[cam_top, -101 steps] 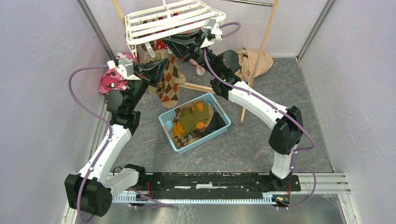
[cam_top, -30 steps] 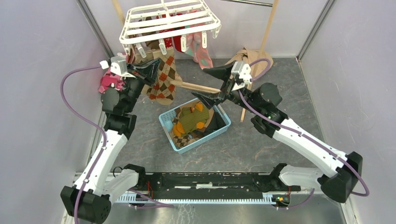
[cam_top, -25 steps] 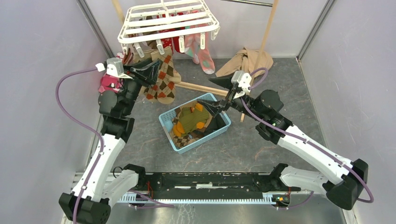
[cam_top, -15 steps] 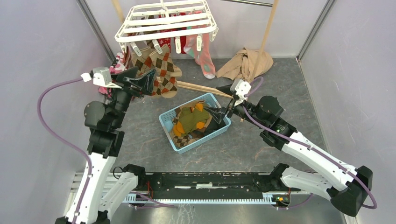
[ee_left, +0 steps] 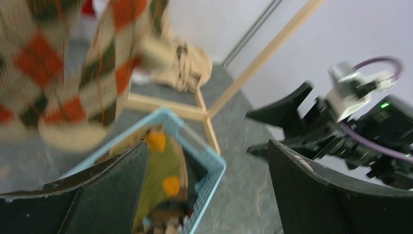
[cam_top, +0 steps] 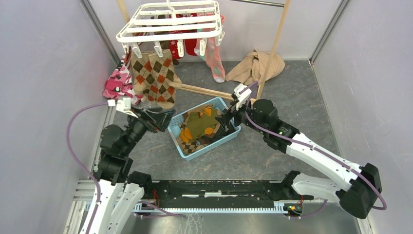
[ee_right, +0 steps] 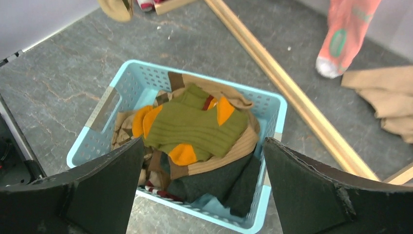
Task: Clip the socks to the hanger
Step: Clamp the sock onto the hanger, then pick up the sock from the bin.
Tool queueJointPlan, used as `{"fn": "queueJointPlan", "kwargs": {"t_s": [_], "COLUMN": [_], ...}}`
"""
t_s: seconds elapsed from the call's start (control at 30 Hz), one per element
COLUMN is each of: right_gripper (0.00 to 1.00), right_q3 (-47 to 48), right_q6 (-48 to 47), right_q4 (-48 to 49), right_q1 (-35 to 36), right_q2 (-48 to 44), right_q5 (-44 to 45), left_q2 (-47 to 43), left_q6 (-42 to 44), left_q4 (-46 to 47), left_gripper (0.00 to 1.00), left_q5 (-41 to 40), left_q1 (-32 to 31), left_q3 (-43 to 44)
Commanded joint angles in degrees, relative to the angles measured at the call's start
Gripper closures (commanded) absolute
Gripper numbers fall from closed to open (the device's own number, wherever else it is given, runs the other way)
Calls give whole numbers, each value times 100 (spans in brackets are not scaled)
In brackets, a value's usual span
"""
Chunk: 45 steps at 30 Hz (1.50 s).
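Observation:
The white hanger hangs at the back, with a brown-orange-cream argyle pair of socks clipped at its left and a pink sock at its right. Red socks show between them. More socks lie in a light blue basket, olive green ones with orange heels on top. My left gripper is open and empty at the basket's left side, below the argyle socks. Above the basket's right edge, my right gripper stands open over the olive socks, holding nothing.
A pink camouflage garment lies by the left wall. A beige cloth lies at the back right beside a leaning wooden pole. Another wooden bar lies on the floor behind the basket.
My left gripper has opened, let go of the argyle sock and dropped back toward the basket. The argyle pair now hangs free. My right gripper has come down to the basket's right edge.

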Motion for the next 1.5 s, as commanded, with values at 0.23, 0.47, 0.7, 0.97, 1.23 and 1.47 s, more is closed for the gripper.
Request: {"fn": "queueJointPlan", "kwargs": {"t_s": [0.23, 0.47, 0.7, 0.97, 1.23, 1.47], "right_gripper": [36, 44, 42, 45, 49, 72], "right_q3": [408, 1084, 1923, 2590, 2415, 2488], "right_q6": [1161, 1037, 1335, 1216, 1189, 930], "right_q4": [-212, 141, 158, -729, -709, -734], "right_q1": [4, -11, -57, -66, -78, -77], "right_q2": [1812, 2695, 3627, 4181, 4349, 4462], "right_q5": [-271, 431, 429, 1216, 1081, 1146], "left_q2": [-627, -488, -516, -791, -803, -928], "left_q6": [-1884, -2141, -2256, -2321, -2431, -2627], "left_q4": [182, 338, 430, 247, 302, 326], "left_gripper": [18, 29, 30, 30, 32, 41], "left_q5": [-233, -492, -807, -1051, -975, -803], "left_q1": [29, 30, 31, 29, 29, 29], "left_q3": [-1942, -2295, -2359, -2488, -2523, -2620]}}
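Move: The green sock's orange cuff at the basket's far end lies about 10 cm ahead of the right hand, 7 cm to its left and 17 cm below. The middle of the green sock is some 9 cm nearer the robot than this cuff and 6 cm further left; the dark sock is almost beneath the hand, 1 cm back, 4 cm right and 18 cm down. From the left hand, the cuff is about 14 cm ahead, 25 cm right and 25 cm below. The right fingertips reach the green sock's orange cuff and start to pinch it: the hand first drops about 14 cm, tipping its fingers down, then goes forward and left over the basket, rising slightly before sinking the last few centimetres as the fingers narrow from wide open to about a third. The empty left hand sinks about 16 cm beside the basket, tips down some 25 degrees and partly closes. ##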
